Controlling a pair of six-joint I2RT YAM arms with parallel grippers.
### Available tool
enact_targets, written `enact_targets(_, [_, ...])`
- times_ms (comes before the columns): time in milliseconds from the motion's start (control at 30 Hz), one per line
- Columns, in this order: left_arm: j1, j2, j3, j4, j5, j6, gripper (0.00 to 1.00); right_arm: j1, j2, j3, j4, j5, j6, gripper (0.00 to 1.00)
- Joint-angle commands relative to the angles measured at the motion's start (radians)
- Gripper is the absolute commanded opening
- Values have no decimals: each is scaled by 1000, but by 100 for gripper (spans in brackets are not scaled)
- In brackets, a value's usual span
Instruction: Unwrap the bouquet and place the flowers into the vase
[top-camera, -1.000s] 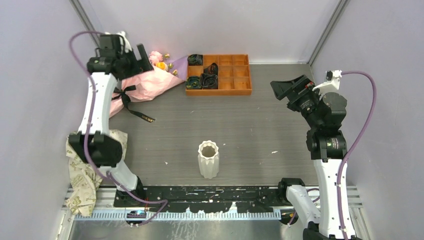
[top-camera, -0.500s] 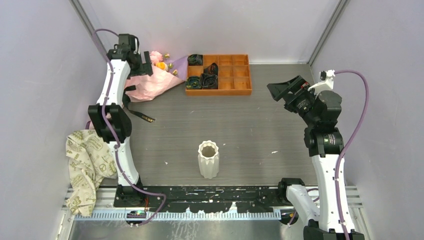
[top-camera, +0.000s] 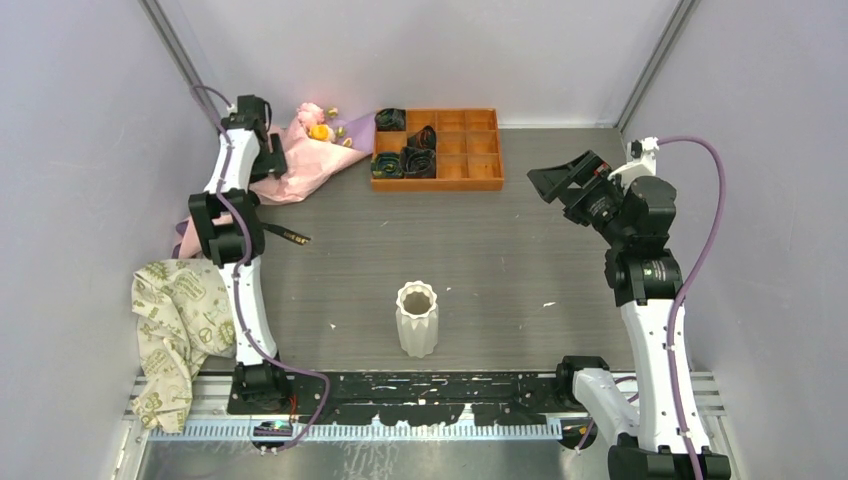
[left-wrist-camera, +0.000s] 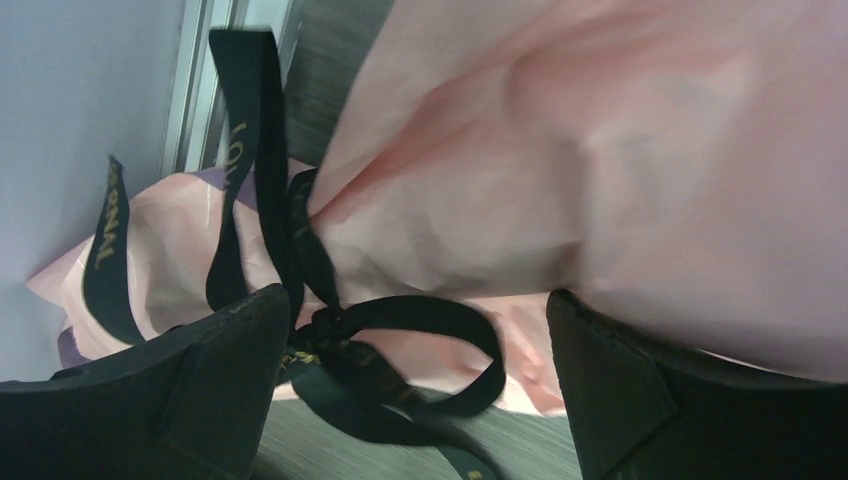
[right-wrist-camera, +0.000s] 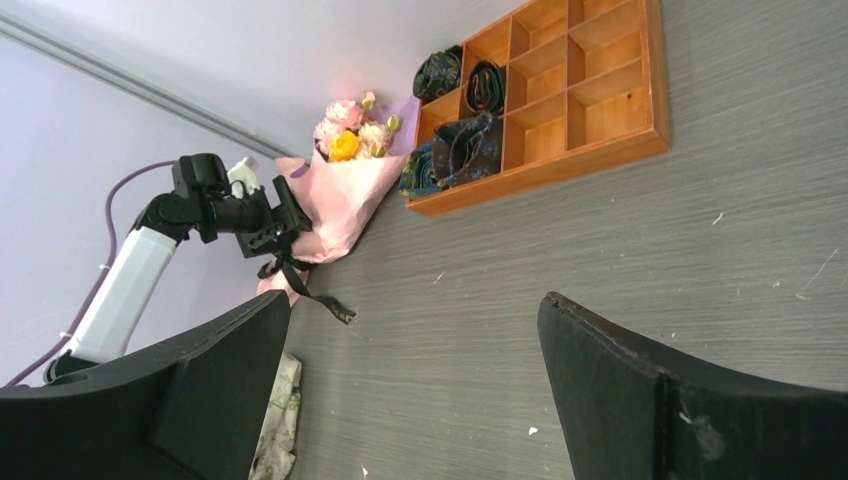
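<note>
The bouquet (top-camera: 318, 160), a cone of pink and purple paper, lies at the far left of the table, and pink and yellow heads of the flowers (top-camera: 319, 121) show at its wide end. My left gripper (top-camera: 268, 160) hangs open just over the cone's narrow part. In the left wrist view the black ribbon bow (left-wrist-camera: 322, 330) sits close below the left gripper (left-wrist-camera: 415, 300), nearer the left finger. The white ribbed vase (top-camera: 417, 318) stands upright at the near centre. My right gripper (top-camera: 553, 180) is open and raised at the right, with nothing between its fingers (right-wrist-camera: 640, 390).
An orange compartment tray (top-camera: 470, 150) holding dark fabric coils sits at the back, just right of the bouquet (right-wrist-camera: 340, 200). A beige leaf-print cloth (top-camera: 175, 330) hangs over the near left edge. Side walls stand close on both sides.
My left arm has stretched out and its gripper has come down from the bouquet's upper left to over the ribbon-tied part. The right arm has shifted slightly left.
</note>
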Motion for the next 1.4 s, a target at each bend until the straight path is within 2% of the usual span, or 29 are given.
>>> enact_targets(0, [36,-26,-36,67,-39,-45,100,6,-8,-15,59,-45,10,99])
enact_targets(133, [35,29,-22,5,-8,-82,99,6,-4,-15,52,-43,13,100])
enact_targets(267, [29,24,-149,14,82,-133,85,6,-2,-12,57,-42,21,99])
enact_targets(367, [6,-4,-269,74,94,-154,60,6,-4,-10,52,-39,22,99])
enact_targets(500, [-38,-11,-316,87,118,-161,33,6,-11,-11,45,-32,24,99])
enact_targets(533, [-51,-11,-316,83,117,-160,16,6,-13,-12,45,-30,26,99])
enact_targets(567, [-62,-10,-310,75,113,-162,4,6,-17,-12,44,-28,28,100])
enact_targets(600, [-73,-12,-305,68,109,-164,0,6,-18,-12,44,-25,28,99])
enact_targets(833, [-146,-142,-283,39,126,-175,0,6,-33,-12,38,-15,31,99])
enact_targets(1133, [-234,-526,-329,-2,214,-327,0,6,-47,-25,42,-22,39,99])
enact_targets(1233, [-263,-652,-420,40,285,-419,0,6,-48,-28,45,-38,45,100])
enact_targets(1367, [-338,-779,-549,85,283,-488,0,6,-63,-23,17,-51,31,99])
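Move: Just below the left hand's open fingers is the black ribbon bow on the pink bouquet wrap, about 7 cm down, 3 cm back and 1 cm to the left. From that hand the flower heads are roughly 12 cm ahead and 19 cm right, and the orange divided tray some 6 cm ahead and 49 cm right. From the right hand, the bow is about 70 cm left, 20 cm ahead and 30 cm below. Sinking about 7 cm onto the tied waist of the bouquet, the left hand edges left, then sweeps back to the right as its open fingers shut and pinch the black ribbon. Keeping that grip, it slides right, then rises fast by some 24 cm while going on right and somewhat back, the fingers tilting to point more forward. ##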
